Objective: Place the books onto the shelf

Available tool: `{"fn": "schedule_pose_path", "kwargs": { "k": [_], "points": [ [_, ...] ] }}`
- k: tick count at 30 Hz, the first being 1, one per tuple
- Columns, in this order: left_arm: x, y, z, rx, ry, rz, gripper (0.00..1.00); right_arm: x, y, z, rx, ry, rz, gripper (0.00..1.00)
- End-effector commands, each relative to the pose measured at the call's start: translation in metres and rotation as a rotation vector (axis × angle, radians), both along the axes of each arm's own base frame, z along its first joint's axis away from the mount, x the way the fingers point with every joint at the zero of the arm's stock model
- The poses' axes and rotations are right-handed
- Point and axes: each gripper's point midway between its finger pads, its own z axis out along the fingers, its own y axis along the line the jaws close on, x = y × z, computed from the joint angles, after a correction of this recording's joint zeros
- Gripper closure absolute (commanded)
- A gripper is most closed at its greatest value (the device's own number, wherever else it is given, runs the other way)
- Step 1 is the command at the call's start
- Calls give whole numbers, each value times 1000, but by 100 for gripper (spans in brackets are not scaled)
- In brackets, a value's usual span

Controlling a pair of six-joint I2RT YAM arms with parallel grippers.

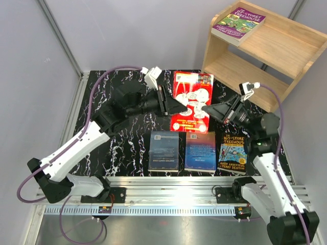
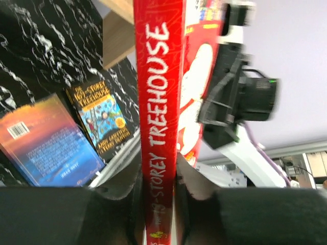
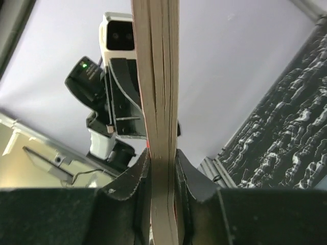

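Note:
A red book (image 1: 191,94) with cartoon drawings is held up over the middle of the table between both grippers. My left gripper (image 1: 171,106) is shut on its spine side; the red spine (image 2: 158,117) runs upright between the jaws (image 2: 158,191). My right gripper (image 1: 208,110) is shut on the opposite edge, its jaws (image 3: 163,171) pressed on the pale page edges (image 3: 159,102). A purple-green book (image 1: 238,22) lies on the top tier of the wooden shelf (image 1: 276,56) at the back right. Three books lie flat in a row at the front: dark blue-grey (image 1: 164,150), orange fading to blue (image 1: 200,151), blue-yellow Treehouse (image 1: 232,153).
The shelf's lower tier (image 1: 245,76) holds nothing. The table top (image 1: 117,148) is black marble-patterned, with grey walls on the left and at the back. A metal rail (image 1: 168,185) carrying the arm bases runs along the near edge.

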Motion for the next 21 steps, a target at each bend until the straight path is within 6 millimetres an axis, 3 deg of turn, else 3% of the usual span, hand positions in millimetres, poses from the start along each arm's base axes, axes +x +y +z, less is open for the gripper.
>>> {"fn": "schedule_pose_path", "kwargs": {
  "k": [1, 2, 3, 4, 6, 7, 8, 12, 13, 15, 16, 19, 20, 21],
  "points": [
    [16, -15, 2, 1, -45, 20, 71, -37, 4, 55, -215, -240, -63, 100],
    [19, -11, 2, 18, -58, 42, 63, -26, -4, 64, -246, -219, -165, 100],
    [26, -3, 0, 42, -72, 97, 54, -24, -8, 54, -309, -118, -194, 100],
    [23, 8, 0, 69, -90, 124, 32, -26, -14, 84, -343, -202, -250, 100],
    [29, 25, -3, 110, -116, 204, 18, -17, -25, 92, -391, -153, -332, 100],
    [27, 37, -2, 134, -134, 223, 5, -13, -26, 107, -394, -174, -350, 100],
    [26, 42, -4, 148, -141, 239, 1, -8, -29, 112, -394, -168, -380, 100],
    [26, 71, -14, 215, -161, 322, 1, 20, -40, 132, -426, -151, -497, 100],
    [21, 81, -20, 240, -161, 333, 1, 29, -44, 149, -426, -171, -540, 100],
    [16, 97, -23, 247, -166, 369, 1, 49, -62, 161, -436, -124, -672, 100],
    [14, 101, -40, 275, -146, 371, 1, 60, -66, 181, -419, -137, -716, 100],
    [1, 110, -51, 256, -129, 368, 1, 92, -83, 213, -384, -119, -855, 100],
    [-2, 112, -68, 277, -107, 360, 1, 103, -93, 215, -387, -89, -919, 100],
    [-8, 115, -70, 258, -99, 356, 1, 112, -101, 220, -381, -71, -964, 100]
  ]
}}
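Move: The red book is pinched by both hands, its middle some 4 cm left of the right hand, 1 cm ahead. The shelf's purple book lies about 32 cm ahead of the right hand, 12 right and 6 above; the top board's middle is 26 ahead, 23 right, 5 above. From the left hand, the grey book is 7 cm left and 2 ahead, the sunset book 10 right and 2 ahead, both some 37 below. Up first, then forward and somewhat right towards the shelf's top board, the right hand carries the red book, rising about 20 cm and swinging its fingers some 40 degrees clockwise while they tip down; its pinch holds throughout. The left hand spreads its fingers wide, lets go, lifts slightly, then swings left about 10 cm and sinks towards the grey book. ##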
